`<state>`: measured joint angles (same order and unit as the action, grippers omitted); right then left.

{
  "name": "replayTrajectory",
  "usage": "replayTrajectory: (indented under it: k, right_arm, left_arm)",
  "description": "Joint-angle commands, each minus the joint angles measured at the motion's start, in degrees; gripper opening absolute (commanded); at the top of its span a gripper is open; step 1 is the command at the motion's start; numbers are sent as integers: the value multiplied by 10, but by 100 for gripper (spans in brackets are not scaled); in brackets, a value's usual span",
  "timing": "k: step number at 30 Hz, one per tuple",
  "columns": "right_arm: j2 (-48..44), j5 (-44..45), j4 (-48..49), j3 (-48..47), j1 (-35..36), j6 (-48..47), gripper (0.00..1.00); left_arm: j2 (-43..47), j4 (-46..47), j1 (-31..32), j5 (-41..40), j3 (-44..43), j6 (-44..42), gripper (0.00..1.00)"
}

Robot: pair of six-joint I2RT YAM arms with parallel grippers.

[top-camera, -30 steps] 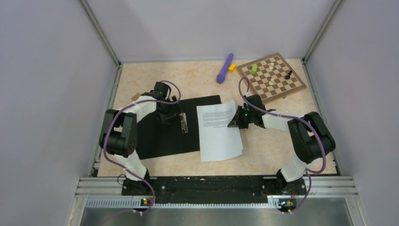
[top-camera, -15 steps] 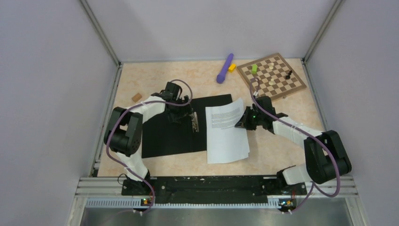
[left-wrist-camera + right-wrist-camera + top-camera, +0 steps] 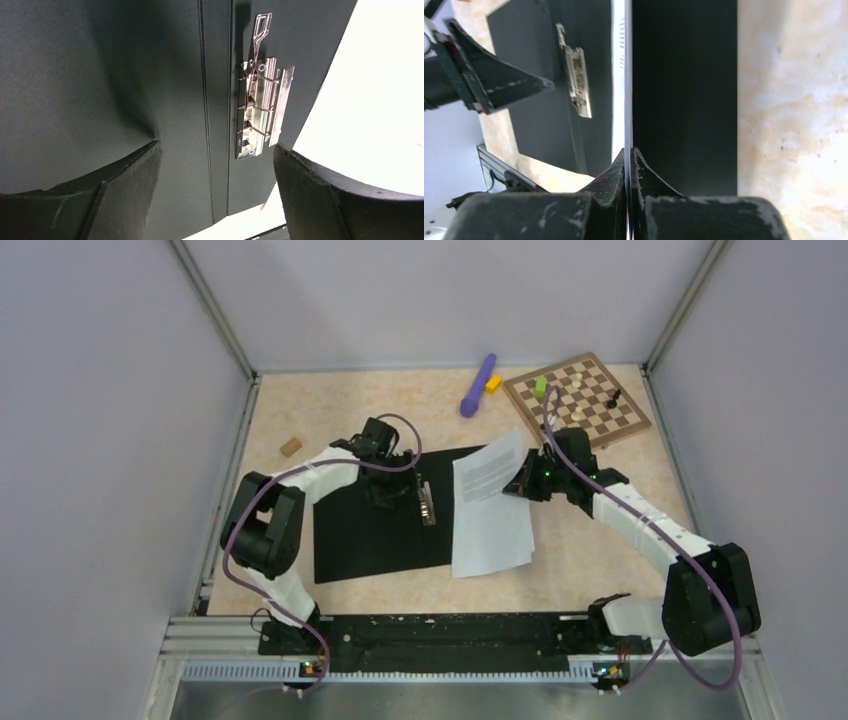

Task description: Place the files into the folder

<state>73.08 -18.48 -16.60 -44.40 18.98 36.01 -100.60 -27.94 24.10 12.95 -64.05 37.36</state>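
Observation:
The folder [image 3: 365,535] lies open on the table with its black inner faces up and a metal clip [image 3: 426,502] near its spine. The white files [image 3: 492,525] rest over its right face, their far right corner lifted. My right gripper [image 3: 522,483] is shut on that lifted edge; in the right wrist view the files [image 3: 628,75] run edge-on out of the pinched fingertips [image 3: 636,159], with the folder [image 3: 684,75] beneath. My left gripper [image 3: 393,490] hovers open low over the folder [image 3: 100,75], the clip [image 3: 257,115] ahead of its right finger and the files [image 3: 380,100] at right.
A brown chessboard [image 3: 590,425] with a few pieces sits at the back right, close behind my right arm. A purple object [image 3: 478,385] and a yellow block [image 3: 493,383] lie at the back centre. A small brown block [image 3: 290,447] is at the left. Walls enclose the table.
Both grippers, the folder and the files have shifted to the right. The right gripper has raised the files' far corner higher. Neither gripper's state has changed.

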Motion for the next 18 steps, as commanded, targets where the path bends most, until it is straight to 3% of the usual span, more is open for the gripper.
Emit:
replayTrajectory:
  k: [1, 11, 18]
  right_arm:
    - [11, -4, -7, -75, 2, -26, 0]
    - [62, -79, 22, -192, 20, -5, 0]
    - [51, -158, 119, -163, 21, 57, 0]
  left_arm:
    - [46, -37, 1, -31, -29, -9, 86]
    - [95, -48, -41, -35, -18, -4, 87]
    - [113, -49, -93, -54, 11, -14, 87]
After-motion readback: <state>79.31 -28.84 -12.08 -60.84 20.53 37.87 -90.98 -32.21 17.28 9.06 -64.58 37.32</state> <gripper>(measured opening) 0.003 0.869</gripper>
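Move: The right hand already pinches the files by their right edge, their middle about 5 cm left of it, 5 cm back and 4 cm lower. The folder's metal clip, where they are headed, lies roughly 18 cm to its left, level with it and 9 cm below; the purple stick some 30 cm ahead, 5 cm left. For the open left hand the clip is about 6 cm right, 2 cm back, 3 cm down. Right hand lifts the still-pinched files 10 cm, drifting left and forward; open left hand rises leftward from clip. ##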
